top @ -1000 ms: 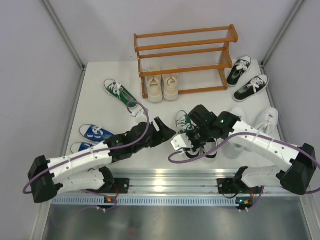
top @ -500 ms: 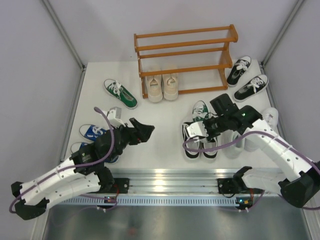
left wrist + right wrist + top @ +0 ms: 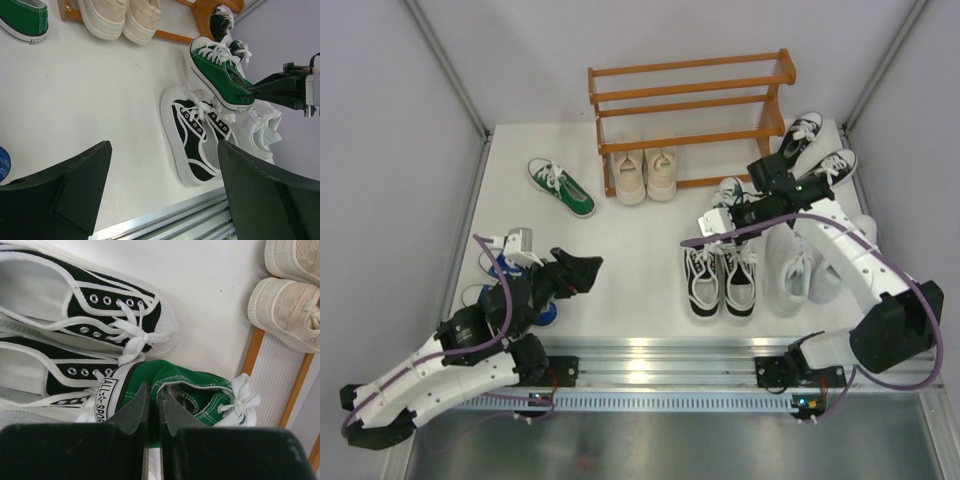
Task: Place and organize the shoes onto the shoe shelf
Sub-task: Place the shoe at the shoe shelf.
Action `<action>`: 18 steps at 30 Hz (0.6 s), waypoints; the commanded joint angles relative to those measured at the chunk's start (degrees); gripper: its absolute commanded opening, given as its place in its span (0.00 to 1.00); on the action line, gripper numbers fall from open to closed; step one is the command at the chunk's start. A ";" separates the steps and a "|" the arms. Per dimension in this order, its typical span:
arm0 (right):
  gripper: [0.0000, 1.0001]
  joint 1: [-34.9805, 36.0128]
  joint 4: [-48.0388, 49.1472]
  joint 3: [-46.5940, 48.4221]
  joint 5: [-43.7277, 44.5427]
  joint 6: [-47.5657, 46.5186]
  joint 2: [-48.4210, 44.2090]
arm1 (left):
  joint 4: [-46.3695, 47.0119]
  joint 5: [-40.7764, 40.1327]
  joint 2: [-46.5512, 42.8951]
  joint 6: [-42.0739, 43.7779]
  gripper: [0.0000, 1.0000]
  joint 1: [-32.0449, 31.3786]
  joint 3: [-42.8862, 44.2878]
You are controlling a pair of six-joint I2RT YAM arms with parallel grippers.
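Observation:
The orange-brown shoe shelf (image 3: 690,108) stands at the back of the table, with a beige pair (image 3: 645,168) at its lowest tier. My right gripper (image 3: 738,212) is shut on the heel collar of a green shoe (image 3: 200,385), which hangs above the table in front of the shelf's right half. The other green shoe (image 3: 562,187) lies at the back left. My left gripper (image 3: 582,270) is open and holds nothing, high at the front left. Blue shoes (image 3: 503,266) lie partly hidden under the left arm.
A black pair (image 3: 720,277) and a white pair (image 3: 808,265) lie side by side at the front right, under the right arm. Another black pair (image 3: 815,152) lies to the right of the shelf. A metal rail (image 3: 660,355) runs along the near edge.
My right gripper has carried the green shoe from the front middle back and right toward the shelf. My left arm has pulled back to the front left, and its jaws have spread wider.

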 commanded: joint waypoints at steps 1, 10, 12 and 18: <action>0.00 -1.71 7.30 5.57 -3.73 -6.64 2.35 | -1.01 -1.20 -0.91 0.09 0.92 0.11 -0.14; 0.00 -2.41 9.76 10.41 -5.31 -10.33 7.10 | -1.10 -1.90 -1.44 0.53 0.92 0.03 -0.40; 0.00 -2.50 10.03 10.58 -5.66 -11.64 8.32 | -1.18 -2.69 -1.44 0.53 0.93 0.03 -0.41; 0.00 -2.50 17.40 8.74 -6.89 -12.79 11.67 | -0.92 -3.48 -1.35 0.18 0.93 0.11 -0.93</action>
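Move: The green shoe, already held by the right hand, is bound for the free stretch of the lower shelf board beside the beige shoes, about 13 cm ahead of that hand, 9 cm left and 10 cm lower. The nearer beige shoe stands some 18 cm left and 12 cm ahead; the black-and-white pair lies about 20 cm back, nearly straight behind. From the left hand, that free spot is roughly 28 cm ahead, 28 cm right and 17 cm down. The green shoe, toe foremost and still pinched by its side near the heel opening, is carried forward about 7 cm and some 3 cm left towards the gap beside the beige shoes, staying at nearly the same height. The right wrist turns a little counter-clockwise and tips its fingers slightly up, around 10 degrees in all, keeping its closed grip. ##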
